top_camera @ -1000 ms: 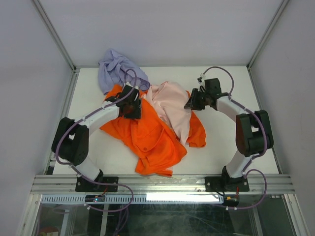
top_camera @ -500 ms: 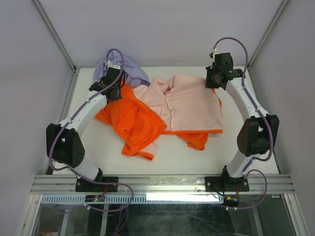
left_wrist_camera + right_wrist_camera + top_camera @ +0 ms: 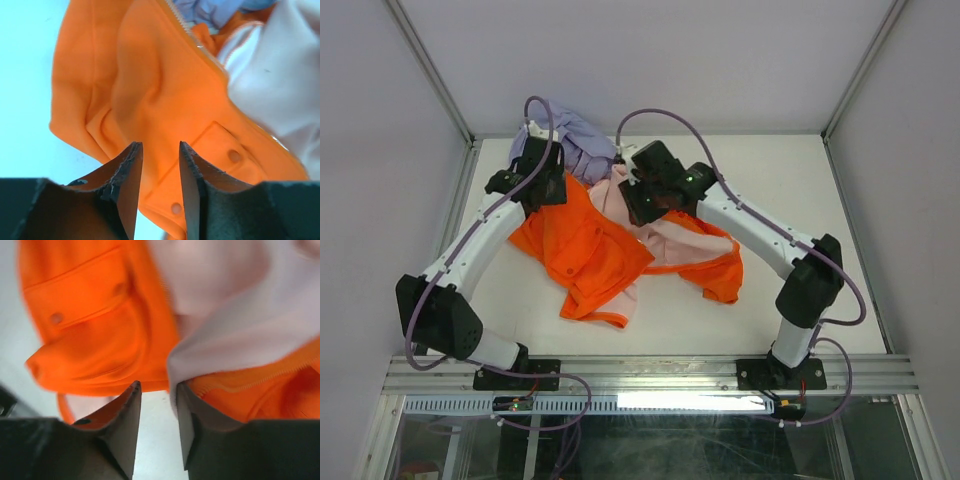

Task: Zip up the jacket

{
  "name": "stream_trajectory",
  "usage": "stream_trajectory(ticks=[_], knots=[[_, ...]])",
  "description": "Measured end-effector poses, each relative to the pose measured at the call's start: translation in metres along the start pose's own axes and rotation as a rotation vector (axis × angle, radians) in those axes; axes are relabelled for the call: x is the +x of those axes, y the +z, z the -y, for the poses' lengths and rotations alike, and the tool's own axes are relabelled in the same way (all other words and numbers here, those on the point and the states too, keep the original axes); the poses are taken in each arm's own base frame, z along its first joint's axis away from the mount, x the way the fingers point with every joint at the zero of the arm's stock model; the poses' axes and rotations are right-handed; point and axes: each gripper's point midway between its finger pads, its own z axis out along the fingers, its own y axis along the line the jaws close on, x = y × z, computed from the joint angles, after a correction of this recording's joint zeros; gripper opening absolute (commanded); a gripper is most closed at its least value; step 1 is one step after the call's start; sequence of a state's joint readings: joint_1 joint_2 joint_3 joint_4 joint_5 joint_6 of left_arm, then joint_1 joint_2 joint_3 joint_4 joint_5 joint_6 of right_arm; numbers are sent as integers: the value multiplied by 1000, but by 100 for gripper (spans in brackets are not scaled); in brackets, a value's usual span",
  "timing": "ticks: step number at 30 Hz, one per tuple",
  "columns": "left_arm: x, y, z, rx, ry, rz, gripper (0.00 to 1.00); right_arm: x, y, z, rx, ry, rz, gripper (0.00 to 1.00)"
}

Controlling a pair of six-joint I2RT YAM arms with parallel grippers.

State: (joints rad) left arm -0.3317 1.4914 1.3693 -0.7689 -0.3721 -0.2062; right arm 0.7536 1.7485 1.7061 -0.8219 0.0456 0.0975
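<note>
The orange jacket [image 3: 585, 250] lies crumpled in the middle of the white table, its pale pink lining [image 3: 675, 235] turned up on the right half. My left gripper [image 3: 545, 190] hovers over the jacket's far left part, open and empty. In the left wrist view the gripper [image 3: 160, 147] has orange fabric and a snap pocket [image 3: 220, 160] below it, with the zipper edge [image 3: 195, 42] further off. My right gripper [image 3: 638, 205] is over the pink lining near the collar. In the right wrist view it [image 3: 157, 387] is open, with bare table between the jaws and a lining edge [image 3: 225, 350] by the right finger.
A lavender-purple garment [image 3: 578, 140] lies bunched at the back left, touching the jacket and close to my left gripper. The bare table [image 3: 820, 190] stretches to the right of the jacket. Metal frame posts and walls border the table.
My right arm has swung from the far right corner to the middle, and the spread pink panel has bunched leftward with it. My left gripper has shifted slightly left.
</note>
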Motion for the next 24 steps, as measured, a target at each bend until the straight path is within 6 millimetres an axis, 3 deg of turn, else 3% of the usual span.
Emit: stream_trajectory(ticks=[3,7,11,16,19,24], knots=[[-4,-18,9,82,-40,25,44,11,3,-54,-177,-37,-52,65],[-6,-48,26,230,-103,59,51,24,-12,-72,-301,-37,-101,78],[3,-69,45,376,-153,50,56,36,-37,-51,-305,-2,-87,83],[25,-89,80,558,-202,-5,64,64,-62,10,-207,127,-38,83],[38,-97,118,645,-166,-47,67,90,-52,33,-142,212,-61,82],[72,-96,184,715,-45,-136,69,154,-21,42,-78,308,-184,83]])
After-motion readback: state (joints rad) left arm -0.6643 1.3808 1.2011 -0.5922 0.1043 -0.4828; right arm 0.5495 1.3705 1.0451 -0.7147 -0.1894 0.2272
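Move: The zip slider, hidden from view, should lie low on the right front, roughly 9 cm back, 14 cm right and 13 cm below the right gripper, and about 13 cm back and 30 cm right of the left one. The left front's lower corner is some 10 cm back and 2 cm right of the right gripper. An orange flap lies some 5 cm back and 5 cm right of the slider. The left front's pocket sits about 12 cm back and 2 cm right of the left gripper. Finish drawing the right gripper back and left about 5 cm, opening it wide to let go of the pale-lined right front, then swing it some 15 cm right and drop it towards the slider. Meanwhile sweep the left gripper about 19 cm right and 10 cm back over the left front, arching up slightly before sinking; open it farther, roll its left side down some 30 degrees and turn it clockwise. ##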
